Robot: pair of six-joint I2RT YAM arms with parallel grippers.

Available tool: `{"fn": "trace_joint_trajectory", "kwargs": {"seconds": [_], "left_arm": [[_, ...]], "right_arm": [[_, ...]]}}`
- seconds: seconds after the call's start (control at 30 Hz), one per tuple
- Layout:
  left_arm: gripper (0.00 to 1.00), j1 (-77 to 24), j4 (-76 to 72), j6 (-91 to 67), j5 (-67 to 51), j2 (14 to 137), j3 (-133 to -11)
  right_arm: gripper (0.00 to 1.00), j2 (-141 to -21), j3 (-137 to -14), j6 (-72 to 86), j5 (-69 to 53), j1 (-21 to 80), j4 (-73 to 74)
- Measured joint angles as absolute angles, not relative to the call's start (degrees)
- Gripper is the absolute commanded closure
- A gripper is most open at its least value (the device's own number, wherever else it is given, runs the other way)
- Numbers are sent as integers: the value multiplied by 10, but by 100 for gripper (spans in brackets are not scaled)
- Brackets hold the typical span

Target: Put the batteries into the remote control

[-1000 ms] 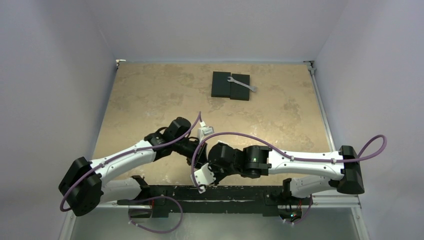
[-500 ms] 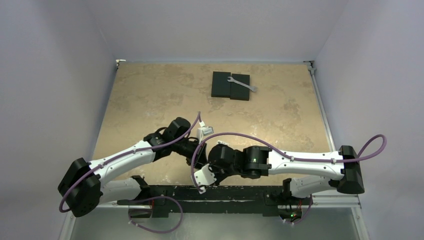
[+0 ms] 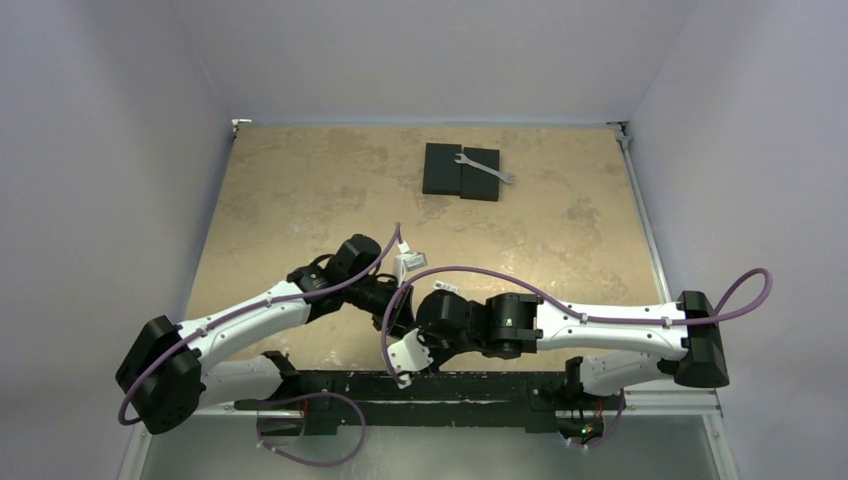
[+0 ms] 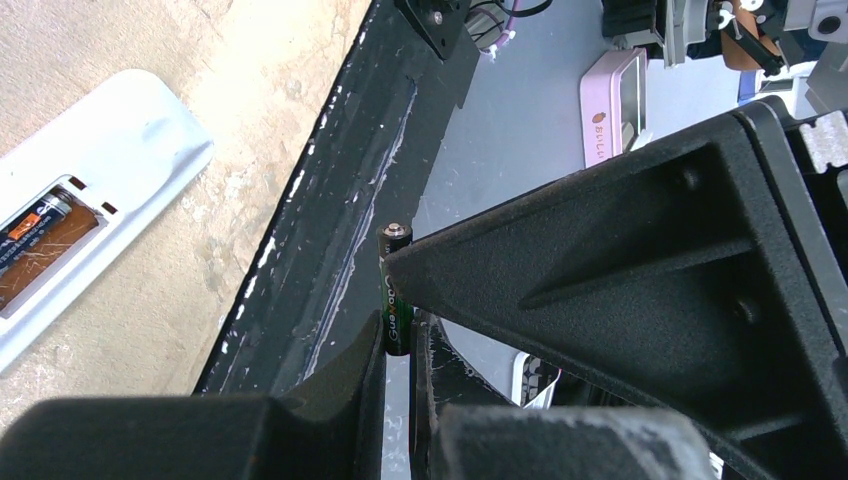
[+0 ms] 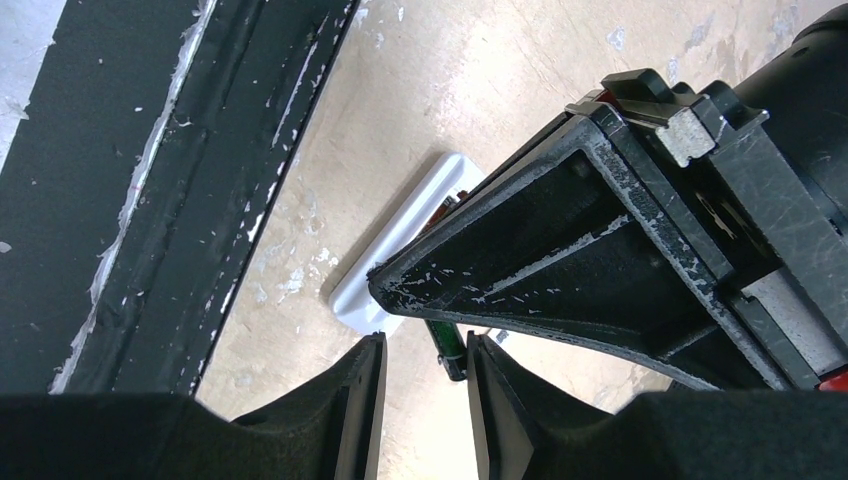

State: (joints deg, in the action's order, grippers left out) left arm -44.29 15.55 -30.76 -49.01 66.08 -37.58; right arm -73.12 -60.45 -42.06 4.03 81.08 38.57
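Note:
In the left wrist view my left gripper (image 4: 398,335) is shut on a dark green battery (image 4: 396,296), held upright above the table's near edge. The white remote control (image 4: 120,135) lies back-up to the left, with another battery (image 4: 35,237) lying in its recess. The big black wedge across that view is a finger of my right gripper. In the right wrist view my right gripper (image 5: 425,345) stands open around the same held battery (image 5: 447,350). That battery is close to its right finger, with a gap to the left one. The remote control (image 5: 395,255) lies beyond.
A black rail (image 5: 150,150) runs along the near table edge right beside both grippers. Two flat black blocks (image 3: 447,170) with a silver wrench (image 3: 487,170) on them sit at the far middle. Both arms cross near the front centre.
My right gripper's jaws have spread apart around the battery. The left gripper keeps its hold, and both arms have barely moved.

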Motion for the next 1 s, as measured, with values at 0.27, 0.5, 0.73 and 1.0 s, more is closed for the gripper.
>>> {"fn": "trace_joint_trajectory", "kwargs": {"seconds": [0.27,0.5,0.73,1.0], "left_arm": [[100,-442,156,-308,-486,661,-376],[100,-441,156,-308,-475,661,-376],[100,-440,157,-308,-475,661,-376],[100,-439,169,-304,-461,661,-376]], "right_arm": [[59,-737,-604,-421,53,814,382],[63,-747,-604,-421,70,814,376],[83,-750,-604,-421,80,814,371],[100,-764,-604,-420,82,814,373]]}}
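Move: The battery is already pinched in the left fingertips, its middle about 1 cm to the right of and 1 cm above the left hand point. From the right hand, whose fingers stand open around its free end, it lies roughly 1 cm ahead, 1 cm left and 2 cm below. The remote lies on the table about 4 cm ahead of the right hand, 3 cm left and 10 cm below; the battery cover is some 14 cm ahead, 4 cm right and 11 cm below. Bring the right gripper about 1 cm forward and 1 cm down onto the free end of the battery, then shut its half-open fingers to pinch that end. Keep the left fingers closed on the battery throughout, letting the left hand ease barely 1 cm forward and down. ##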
